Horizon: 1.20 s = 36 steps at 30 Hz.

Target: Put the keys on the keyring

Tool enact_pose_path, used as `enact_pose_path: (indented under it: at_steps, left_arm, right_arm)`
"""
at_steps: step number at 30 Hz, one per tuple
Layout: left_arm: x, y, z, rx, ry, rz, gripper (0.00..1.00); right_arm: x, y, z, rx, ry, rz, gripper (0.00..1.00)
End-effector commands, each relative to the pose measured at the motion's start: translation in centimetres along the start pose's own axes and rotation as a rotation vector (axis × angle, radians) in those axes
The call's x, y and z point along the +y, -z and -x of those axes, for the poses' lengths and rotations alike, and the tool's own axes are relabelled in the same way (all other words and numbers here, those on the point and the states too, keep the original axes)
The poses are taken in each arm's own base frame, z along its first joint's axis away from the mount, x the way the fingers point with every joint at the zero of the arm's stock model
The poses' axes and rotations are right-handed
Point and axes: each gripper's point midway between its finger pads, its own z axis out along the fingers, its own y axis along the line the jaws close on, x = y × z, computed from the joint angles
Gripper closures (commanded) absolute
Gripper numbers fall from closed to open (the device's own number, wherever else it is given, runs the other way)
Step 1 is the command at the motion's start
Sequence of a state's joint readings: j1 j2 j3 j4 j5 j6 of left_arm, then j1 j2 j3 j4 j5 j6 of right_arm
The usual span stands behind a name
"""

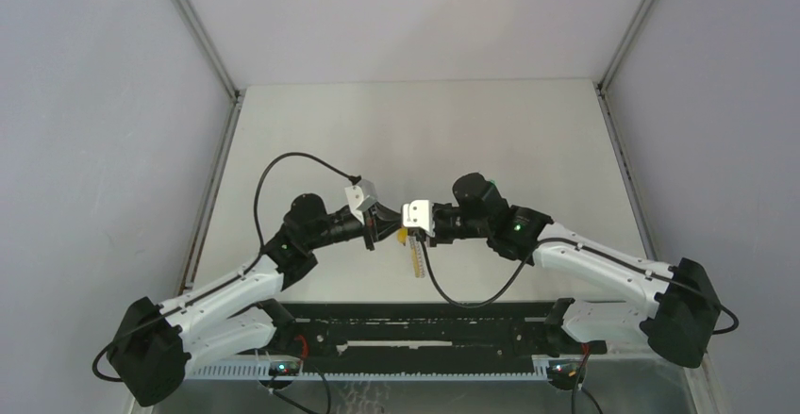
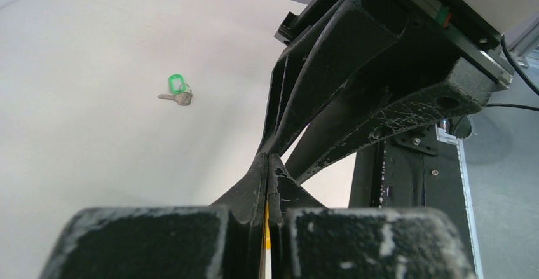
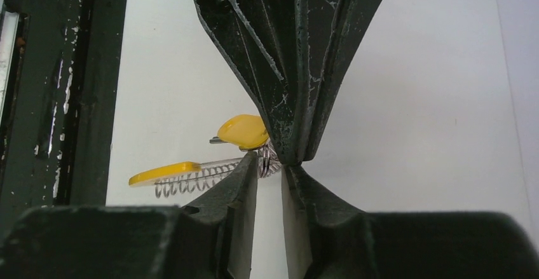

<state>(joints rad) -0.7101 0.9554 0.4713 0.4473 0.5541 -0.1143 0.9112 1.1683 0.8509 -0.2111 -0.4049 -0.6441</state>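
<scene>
Both grippers meet above the table's near middle. My left gripper (image 2: 269,158) is shut at the wire loops of the keyring (image 3: 191,178). In the right wrist view the keyring shows edge-on as grey wire coils with a yellow section. It also shows in the top view, hanging below the fingertips (image 1: 413,254). The yellow-headed key (image 3: 243,131) hangs at the ring's wire loops beside the left fingers (image 3: 289,101). My right gripper (image 3: 270,161) has a narrow gap between its tips, with the loops just ahead of it. The green-headed key (image 2: 177,93) lies flat on the table, apart from both grippers.
A black rail (image 1: 425,324) runs along the near table edge between the arm bases. The right arm's cable (image 1: 472,296) loops down under the grippers. Grey walls with metal posts (image 1: 203,32) close in the white table (image 1: 425,131) on both sides.
</scene>
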Motion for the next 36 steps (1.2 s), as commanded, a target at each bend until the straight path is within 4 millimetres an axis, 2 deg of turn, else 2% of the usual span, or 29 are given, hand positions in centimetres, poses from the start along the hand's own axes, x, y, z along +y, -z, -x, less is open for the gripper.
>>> enact_pose_path:
  at_steps: [1, 5, 10, 16, 22, 24, 28, 32, 36]
  left_arm:
    - [-0.2, -0.1, 3.4, -0.103, -0.055, -0.013, 1.00]
    - [0.0, 0.0, 3.4, -0.107, -0.057, 0.002, 1.00]
    - [1.0, 0.4, 2.8, -0.092, -0.045, 0.070, 1.00]
    - [2.3, 1.4, 1.3, -0.079, 0.030, 0.155, 1.00]
    - [2.0, 1.5, 0.6, -0.072, 0.096, 0.150, 1.00]
    - [1.9, 1.7, 1.1, -0.090, 0.105, 0.154, 0.92]
    - [1.5, 3.1, 3.3, -0.148, 0.080, 0.184, 0.67]
    - [0.1, 3.5, 4.4, -0.141, 0.066, 0.130, 0.60]
    - [-0.4, 2.3, 4.1, -0.086, 0.109, 0.067, 0.59]
  right_arm:
    - [-0.1, -0.4, 1.2, -0.059, -0.002, 0.000, 0.85]
    - [-0.3, 0.0, 0.9, -0.054, -0.007, -0.002, 1.00]
    - [-0.5, 0.9, 1.3, -0.062, 0.012, -0.019, 1.00]
    - [-1.4, 2.4, 2.8, -0.118, 0.057, -0.086, 1.00]
    - [-2.2, 3.5, 4.9, -0.202, 0.102, -0.135, 1.00]
    - [-2.2, 3.4, 4.7, -0.189, 0.108, -0.132, 1.00]
    - [-1.9, 2.9, 2.7, -0.100, 0.098, -0.112, 1.00]
    - [-2.0, 2.9, 2.1, -0.054, 0.104, -0.116, 1.00]
    - [-2.0, 2.8, 2.1, -0.035, 0.127, -0.122, 1.00]
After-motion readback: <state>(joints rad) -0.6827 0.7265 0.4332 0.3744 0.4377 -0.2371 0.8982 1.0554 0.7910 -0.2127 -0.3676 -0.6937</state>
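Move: The keyring's coiled end stands between the right hand's open fingertips, about 1 cm to its left. From that hand, the yellow key tag hangs some 2 cm back, 2 cm left and 2 cm lower; the keyring's yellow handle is roughly 5 cm back, 1 cm left and 6 cm below. For the left hand the coiled end is right at its shut fingertips, with the green-tagged key lying about 17 cm ahead of that hand, 18 cm right and 18 cm below. The keyring's coiled end is pinched by the right fingers, which close and keep shut while that hand draws about 1.5 cm right, lifts about 3.5 cm and sinks part way again. The left hand, still shut at the tips, pulls about 2 cm left and a little forward, then opens to nearly half and backs away up and left from the ring, turning some 10 degrees counter-clockwise. ##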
